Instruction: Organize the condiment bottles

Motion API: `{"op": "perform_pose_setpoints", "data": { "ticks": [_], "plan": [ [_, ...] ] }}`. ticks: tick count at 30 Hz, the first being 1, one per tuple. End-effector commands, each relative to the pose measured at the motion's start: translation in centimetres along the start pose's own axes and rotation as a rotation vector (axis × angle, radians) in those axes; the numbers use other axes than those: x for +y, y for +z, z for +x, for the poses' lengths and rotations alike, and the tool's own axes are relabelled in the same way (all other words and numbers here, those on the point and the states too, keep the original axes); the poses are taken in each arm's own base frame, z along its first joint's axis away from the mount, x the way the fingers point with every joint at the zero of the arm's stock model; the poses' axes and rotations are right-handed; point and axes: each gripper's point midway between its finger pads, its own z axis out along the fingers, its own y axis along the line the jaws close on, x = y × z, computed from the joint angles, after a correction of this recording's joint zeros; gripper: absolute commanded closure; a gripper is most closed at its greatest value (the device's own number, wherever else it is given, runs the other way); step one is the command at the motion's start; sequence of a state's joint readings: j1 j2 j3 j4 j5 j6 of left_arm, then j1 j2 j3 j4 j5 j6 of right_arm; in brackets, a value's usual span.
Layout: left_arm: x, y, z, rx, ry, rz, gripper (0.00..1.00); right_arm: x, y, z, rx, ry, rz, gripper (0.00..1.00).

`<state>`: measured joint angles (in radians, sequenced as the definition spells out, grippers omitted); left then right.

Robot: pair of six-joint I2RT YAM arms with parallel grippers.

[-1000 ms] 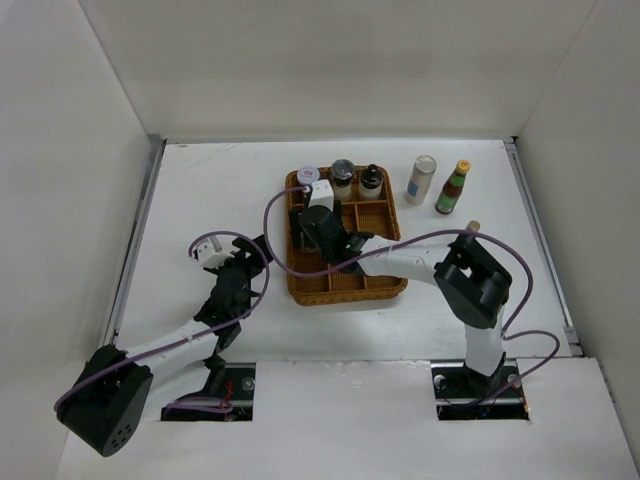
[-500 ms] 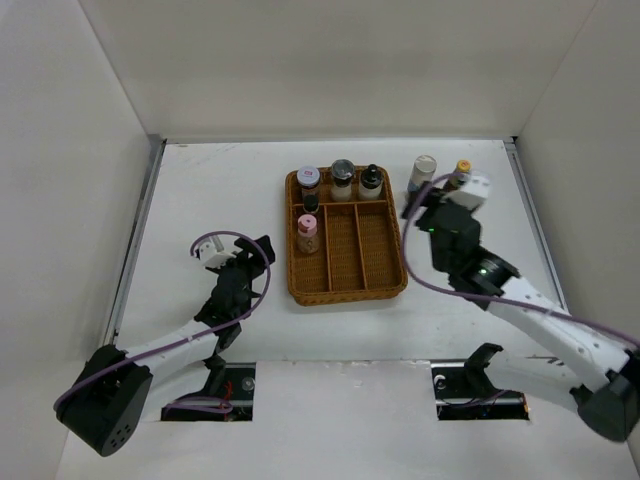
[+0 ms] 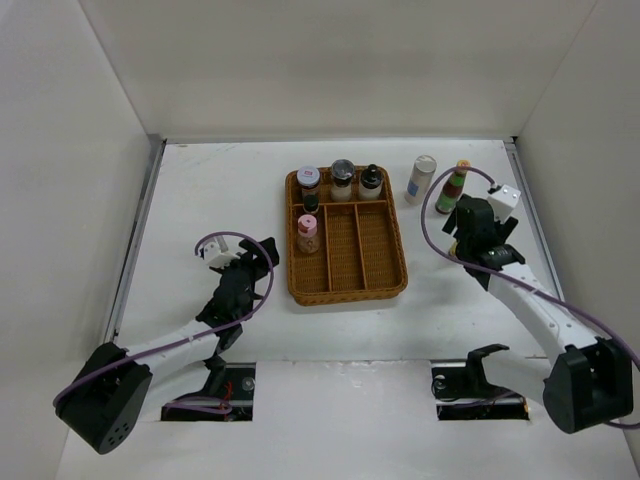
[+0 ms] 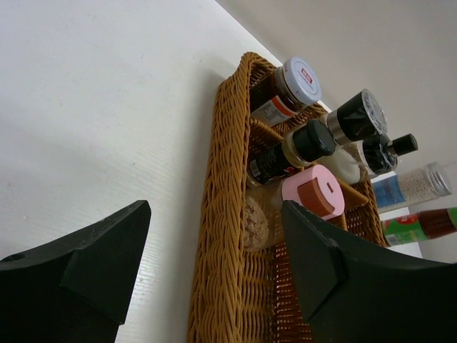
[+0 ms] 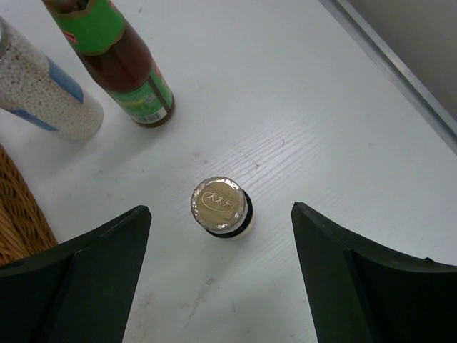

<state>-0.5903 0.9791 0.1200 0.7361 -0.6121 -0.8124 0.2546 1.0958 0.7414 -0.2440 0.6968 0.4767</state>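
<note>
The wicker tray [image 3: 380, 285] holds a white-lidded jar [image 3: 308, 177], a grey-lidded jar [image 3: 343, 172], a black-capped bottle [image 3: 371, 180], a small dark bottle [image 3: 311, 202] and a pink-capped bottle [image 3: 308, 232]. The white shaker [image 3: 421, 178] and the yellow-capped sauce bottle [image 3: 455, 186] stand on the table right of the tray. My right gripper [image 3: 462, 232] is open above a small gold-lidded bottle [image 5: 221, 207], which stands between its fingers [image 5: 107, 264], apart from both. My left gripper [image 3: 245, 275] is open and empty, left of the tray, facing the pink-capped bottle [image 4: 310, 193].
The tray's middle and right long compartments [image 3: 372, 240] hold nothing. A metal rail [image 3: 540, 230] runs along the table's right edge, close to my right arm. White walls enclose the table at the back and both sides.
My right arm left the tray and swung right, now over the gold-lidded bottle by the sauce bottle. The pink-capped bottle stands in the tray's left compartment. My left arm has barely moved.
</note>
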Motion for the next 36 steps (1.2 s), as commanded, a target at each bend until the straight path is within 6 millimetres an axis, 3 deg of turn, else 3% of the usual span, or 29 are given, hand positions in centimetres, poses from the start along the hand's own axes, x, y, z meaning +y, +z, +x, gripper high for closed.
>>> {"op": "perform_pose_setpoints", "data": {
  "ticks": [1, 10, 12, 14, 17, 21, 23, 26, 33, 36],
  "plan": [
    [-2.1, 0.3, -1.1, -0.026, -0.043, 0.049, 0.27, 0.8, 0.7, -1.6, -0.039, 0.059, -0.037, 0.15],
    [-1.8, 0.5, -1.0, -0.021, -0.037, 0.039, 0.27, 1.8, 3.1, -0.7, 0.007, 0.04, -0.049, 0.3],
    [-1.7, 0.5, -1.0, -0.022, -0.038, 0.036, 0.27, 2.0, 3.4, -0.5, 0.012, 0.037, -0.052, 0.4],
    [-1.7, 0.6, -0.9, -0.021, -0.037, 0.035, 0.27, 1.6, 3.2, -1.0, -0.01, 0.041, -0.036, 0.56],
    [-1.7, 0.6, -0.8, -0.016, -0.034, 0.035, 0.27, 1.1, 1.4, -3.9, -0.125, 0.04, -0.015, 0.68],
    [-1.7, 0.7, -0.7, -0.012, -0.033, 0.037, 0.27, 2.6, -4.0, -7.9, -0.271, 0.026, -0.089, 0.7],
    [-1.7, 0.7, -0.7, -0.013, -0.033, 0.036, 0.27, 4.7, -6.8, -8.9, -0.298, 0.029, -0.196, 0.7],
    [-1.6, 0.8, -1.1, -0.024, -0.038, 0.032, 0.27, 9.4, -11.0, -8.7, -0.289, 0.028, -0.393, 0.7],
    [0.7, 1.2, -3.0, -0.076, -0.065, -0.033, 0.27, 21.4, -20.5, -5.5, -0.225, -0.012, -0.77, 0.7],
    [1.7, 1.3, -3.3, -0.081, -0.08, -0.067, 0.27, 25.6, -23.9, -3.7, -0.194, -0.018, -0.915, 0.7]
  ]
}}
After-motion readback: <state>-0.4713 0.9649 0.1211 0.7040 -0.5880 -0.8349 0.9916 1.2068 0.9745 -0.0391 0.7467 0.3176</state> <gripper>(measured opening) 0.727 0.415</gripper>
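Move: The gold-capped bottle stands just about 2 cm ahead of my open right hand, nearly in line, its middle some 5 cm lower. From it, the green-labelled sauce bottle is roughly 13 cm farther out and 5 cm left, the white shaker 15 cm farther out and 12 cm left. The wicker basket's middle is about 30 cm left of my right hand and 6 cm ahead. From my left hand the gold-capped bottle lies some 51 cm right and 2 cm ahead. I ease my right hand about 2 cm forward and 3 cm down, pinch the gold-capped bottle just below its cap, lift it some 14 cm and swing it about 27 cm left and a little back over the basket, turning some 40 degrees counter-clockwise as the fingers tip up nearer level. My empty left hand edges 3 cm left late on, away from the basket. ##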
